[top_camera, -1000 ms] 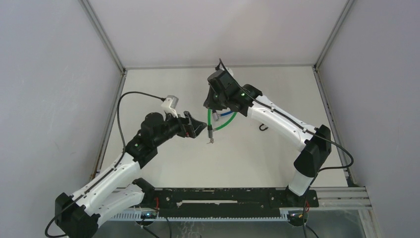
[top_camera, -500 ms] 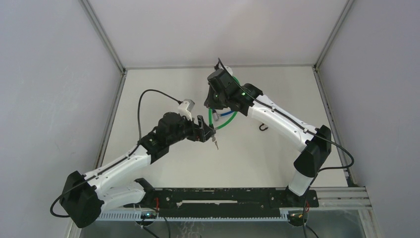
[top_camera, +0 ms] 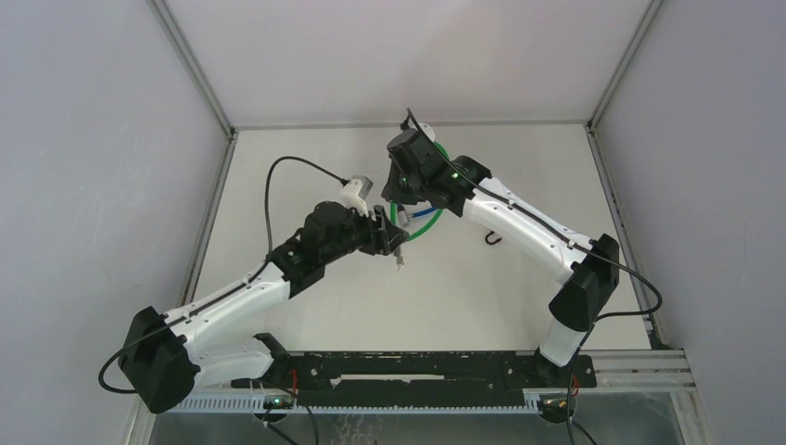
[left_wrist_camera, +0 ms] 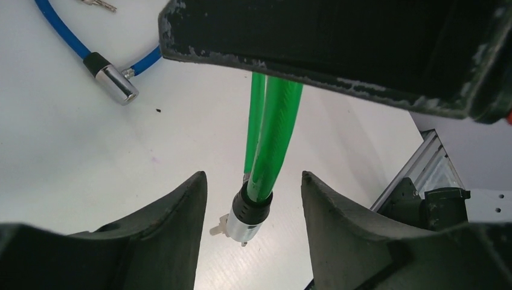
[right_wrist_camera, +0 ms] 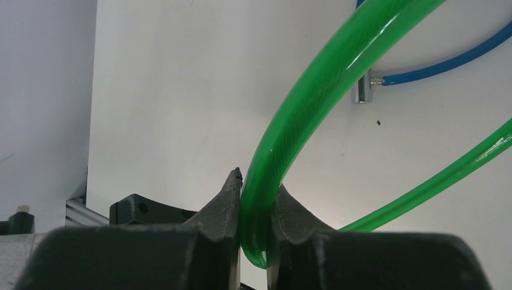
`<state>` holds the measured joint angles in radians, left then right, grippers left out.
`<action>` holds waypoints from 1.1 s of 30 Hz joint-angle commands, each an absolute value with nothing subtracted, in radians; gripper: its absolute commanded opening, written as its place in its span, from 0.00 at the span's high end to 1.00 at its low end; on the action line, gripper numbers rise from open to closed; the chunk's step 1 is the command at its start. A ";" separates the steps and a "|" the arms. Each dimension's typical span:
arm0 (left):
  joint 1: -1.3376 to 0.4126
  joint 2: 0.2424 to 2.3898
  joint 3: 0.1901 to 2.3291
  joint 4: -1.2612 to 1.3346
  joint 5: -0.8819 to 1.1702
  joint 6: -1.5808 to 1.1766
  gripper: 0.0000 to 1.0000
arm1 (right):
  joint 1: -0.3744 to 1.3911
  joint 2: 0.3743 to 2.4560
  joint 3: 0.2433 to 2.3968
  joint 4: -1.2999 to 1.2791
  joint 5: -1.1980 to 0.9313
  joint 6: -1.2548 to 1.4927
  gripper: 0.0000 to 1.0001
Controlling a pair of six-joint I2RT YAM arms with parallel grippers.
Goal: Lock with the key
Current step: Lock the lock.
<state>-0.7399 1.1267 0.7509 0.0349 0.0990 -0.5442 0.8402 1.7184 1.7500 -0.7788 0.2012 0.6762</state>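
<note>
A green cable lock (top_camera: 422, 227) hangs from my right gripper (top_camera: 397, 197), which is raised over the table's middle. In the right wrist view that gripper (right_wrist_camera: 256, 181) is shut on the green cable (right_wrist_camera: 302, 103). The cable's black and silver lock head (left_wrist_camera: 249, 211) dangles lowest. A small pale key (left_wrist_camera: 217, 229) sticks out of its bottom end. My left gripper (left_wrist_camera: 253, 176) is open. Its fingers stand on either side of the lock head, apart from it. From above, the left gripper (top_camera: 394, 239) sits beside the lock head (top_camera: 397, 248).
A blue cable lock (left_wrist_camera: 60, 30) lies on the white table with its silver head (left_wrist_camera: 116, 84) beside it, and loose keys (left_wrist_camera: 96, 4) lie further off. A black hook (top_camera: 492, 239) rests under the right forearm. An aluminium rail (top_camera: 640, 366) runs along the near edge.
My left arm has swung right and forward until its fingers bracket the hanging lock head, and its jaws have narrowed. The right arm and the green cable have stayed put.
</note>
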 commanded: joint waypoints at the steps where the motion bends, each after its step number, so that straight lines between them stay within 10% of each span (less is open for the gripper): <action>1: -0.758 1.125 0.816 0.026 0.081 -0.507 0.37 | 0.849 1.708 1.817 -0.748 0.223 0.649 1.00; 20: -0.796 1.162 0.826 -0.026 0.008 -0.462 0.50 | 0.853 1.719 1.821 -0.744 0.205 0.653 1.00; 29: -0.799 1.158 0.831 -0.029 -0.028 -0.471 0.71 | 0.854 1.719 1.820 -0.742 0.203 0.650 1.00; 33: -0.798 1.167 0.842 -0.039 -0.030 -0.477 0.98 | 0.855 1.721 1.820 -0.742 0.200 0.647 1.00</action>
<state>-0.8009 1.1648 0.7643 -0.0452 0.0071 -0.4831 0.8440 1.7294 1.7630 -0.7773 0.2005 0.6743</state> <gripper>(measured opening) 0.299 0.187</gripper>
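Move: The green cable's lock head hangs just under the left hand's open fingers, about 3 cm below and 1 cm back, with its key some 6 cm below the hand and 3 cm back. The right hand's grip on the green cable is roughly 7 cm ahead, 1 cm to the left and 5 cm above. The blue cable's lock lies on the table, about 12 cm ahead, straight out and 17 cm down. From the right hand, the green lock head is about 8 cm back, 1 cm right and 8 cm below. Down by nearly 3 cm goes the left hand, with a roll of some 10 degrees that lifts its left side, bringing its half-open fingers level with the green lock's black collar. They close from both sides and pinch the collar just above the silver body. The right hand stays put, keeping its hold on the green cable. ##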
